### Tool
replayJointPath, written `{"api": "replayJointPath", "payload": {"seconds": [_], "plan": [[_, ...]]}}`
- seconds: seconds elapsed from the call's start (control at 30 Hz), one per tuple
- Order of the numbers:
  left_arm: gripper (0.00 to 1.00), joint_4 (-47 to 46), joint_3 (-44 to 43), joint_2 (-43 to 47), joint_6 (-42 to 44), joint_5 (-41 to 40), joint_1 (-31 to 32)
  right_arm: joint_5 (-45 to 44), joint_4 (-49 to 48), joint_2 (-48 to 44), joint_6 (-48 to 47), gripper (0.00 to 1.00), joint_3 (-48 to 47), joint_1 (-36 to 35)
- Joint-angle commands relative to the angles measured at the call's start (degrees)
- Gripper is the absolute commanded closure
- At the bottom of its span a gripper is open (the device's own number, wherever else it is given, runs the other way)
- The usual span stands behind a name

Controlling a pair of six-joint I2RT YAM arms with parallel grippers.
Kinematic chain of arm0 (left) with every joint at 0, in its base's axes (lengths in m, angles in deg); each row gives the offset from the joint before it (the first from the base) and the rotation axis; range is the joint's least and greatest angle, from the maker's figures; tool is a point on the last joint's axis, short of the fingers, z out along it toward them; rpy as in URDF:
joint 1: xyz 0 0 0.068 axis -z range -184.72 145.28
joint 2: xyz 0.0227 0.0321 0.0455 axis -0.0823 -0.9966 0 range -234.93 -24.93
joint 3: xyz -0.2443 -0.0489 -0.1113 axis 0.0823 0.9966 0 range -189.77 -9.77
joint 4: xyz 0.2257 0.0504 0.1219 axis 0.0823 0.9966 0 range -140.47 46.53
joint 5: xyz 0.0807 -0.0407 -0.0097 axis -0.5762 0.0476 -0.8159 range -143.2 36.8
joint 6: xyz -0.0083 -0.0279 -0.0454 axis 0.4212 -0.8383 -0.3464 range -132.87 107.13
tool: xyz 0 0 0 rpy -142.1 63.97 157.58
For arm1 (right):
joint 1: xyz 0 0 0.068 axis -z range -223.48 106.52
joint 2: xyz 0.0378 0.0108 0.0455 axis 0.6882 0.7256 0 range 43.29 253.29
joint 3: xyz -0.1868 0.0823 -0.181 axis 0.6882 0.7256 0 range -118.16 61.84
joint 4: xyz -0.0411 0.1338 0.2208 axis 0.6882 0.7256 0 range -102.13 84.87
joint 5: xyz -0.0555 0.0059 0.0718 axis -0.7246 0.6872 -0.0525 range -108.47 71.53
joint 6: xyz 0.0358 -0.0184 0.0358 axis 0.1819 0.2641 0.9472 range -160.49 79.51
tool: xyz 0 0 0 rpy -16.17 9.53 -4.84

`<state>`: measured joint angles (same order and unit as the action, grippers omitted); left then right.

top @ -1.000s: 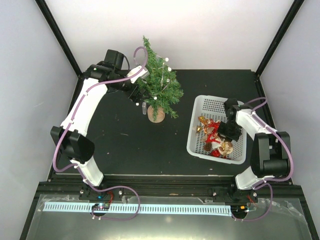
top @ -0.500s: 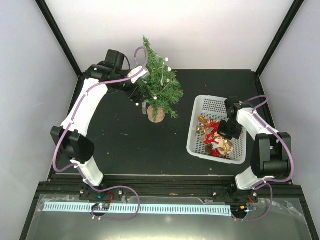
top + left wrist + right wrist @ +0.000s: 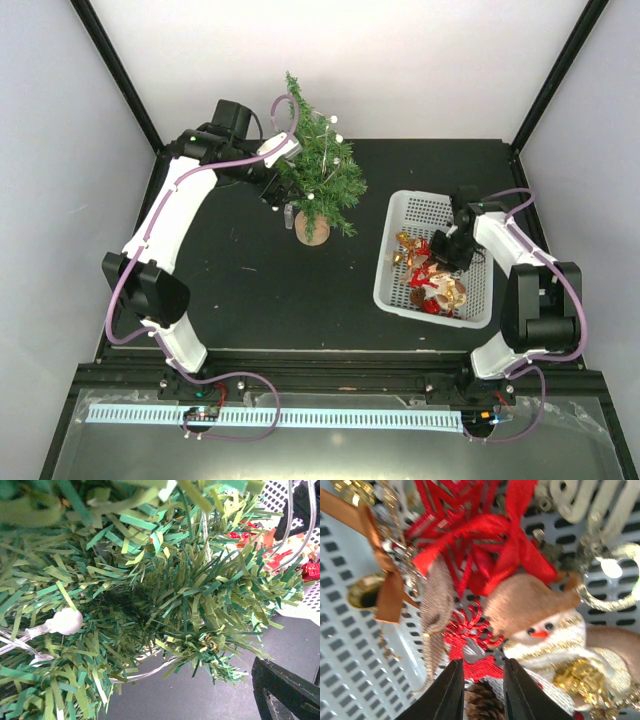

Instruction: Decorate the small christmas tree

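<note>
The small christmas tree (image 3: 325,178) stands in its brown pot (image 3: 312,231) at the back of the black table, with a string of white bulbs (image 3: 65,621) on it. My left gripper (image 3: 277,188) is open and pushed in among the tree's left branches. The tree (image 3: 165,595) fills the left wrist view, where only one dark finger (image 3: 285,692) shows. My right gripper (image 3: 446,260) is down in the white basket (image 3: 428,207). Its jaws stand a little apart over a red glitter ornament (image 3: 475,647) and a pine cone (image 3: 482,700), and nothing is gripped between them (image 3: 484,669).
The basket also holds a snowman figure (image 3: 555,635), a red bow (image 3: 490,535), a gold bell on a brown ribbon (image 3: 367,592) and other gold trinkets. Dark frame posts stand at the table's back corners, well to either side of the tree.
My right gripper has shifted slightly toward the far side of the basket, and its jaws closed then parted a little. The left arm and the tree have not moved.
</note>
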<state>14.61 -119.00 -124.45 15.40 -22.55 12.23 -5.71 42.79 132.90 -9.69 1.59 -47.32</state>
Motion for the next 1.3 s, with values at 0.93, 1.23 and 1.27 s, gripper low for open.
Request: {"api": "replayJointPath", "payload": {"seconds": [0.93,1.23,1.27], "plan": [[0.01,-2.4,5.7,6.3,0.2,-8.3,0.4,-0.1,-3.1,2.1,1.1,0.99,-9.5,0.2],[0.01,-1.1,9.4,10.7,1.4,-8.7,0.2,8.0,-6.0,-12.9,-1.3,0.99,-1.1,0.2],[0.01,-0.8,9.4,11.1,1.5,-8.6,0.2,9.8,-6.4,-14.2,-1.4,0.99,-0.4,0.2]]}}
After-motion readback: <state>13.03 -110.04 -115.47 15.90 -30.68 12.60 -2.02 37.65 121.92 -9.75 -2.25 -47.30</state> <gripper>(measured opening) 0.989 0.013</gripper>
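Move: Just ahead of the right hand, in the white basket, lies the beige glitter icicle, its middle about 4 cm forward, 2 cm to the left and 4 cm lower. The red star is some 6 cm straight ahead, the gold bell about 4 cm ahead and 8 cm left, and the red reindeer about 1 cm back and 1 cm left, all some 5 cm below. From the left hand the icicle is about 35 cm right, 5 cm back and far below. Reaching forward about 5 cm over the ornament pile, the right hand sinks some 3 cm, shuts its slightly open fingers on the icicle's far end, then lifts it about 11 cm, easing back 2 cm at the end while the wrist tilts the fingertips some 20 degrees forward. The left hand, wide open and empty, dips slightly, then backs off leftward and back about 3.5 cm, away from the tree. ##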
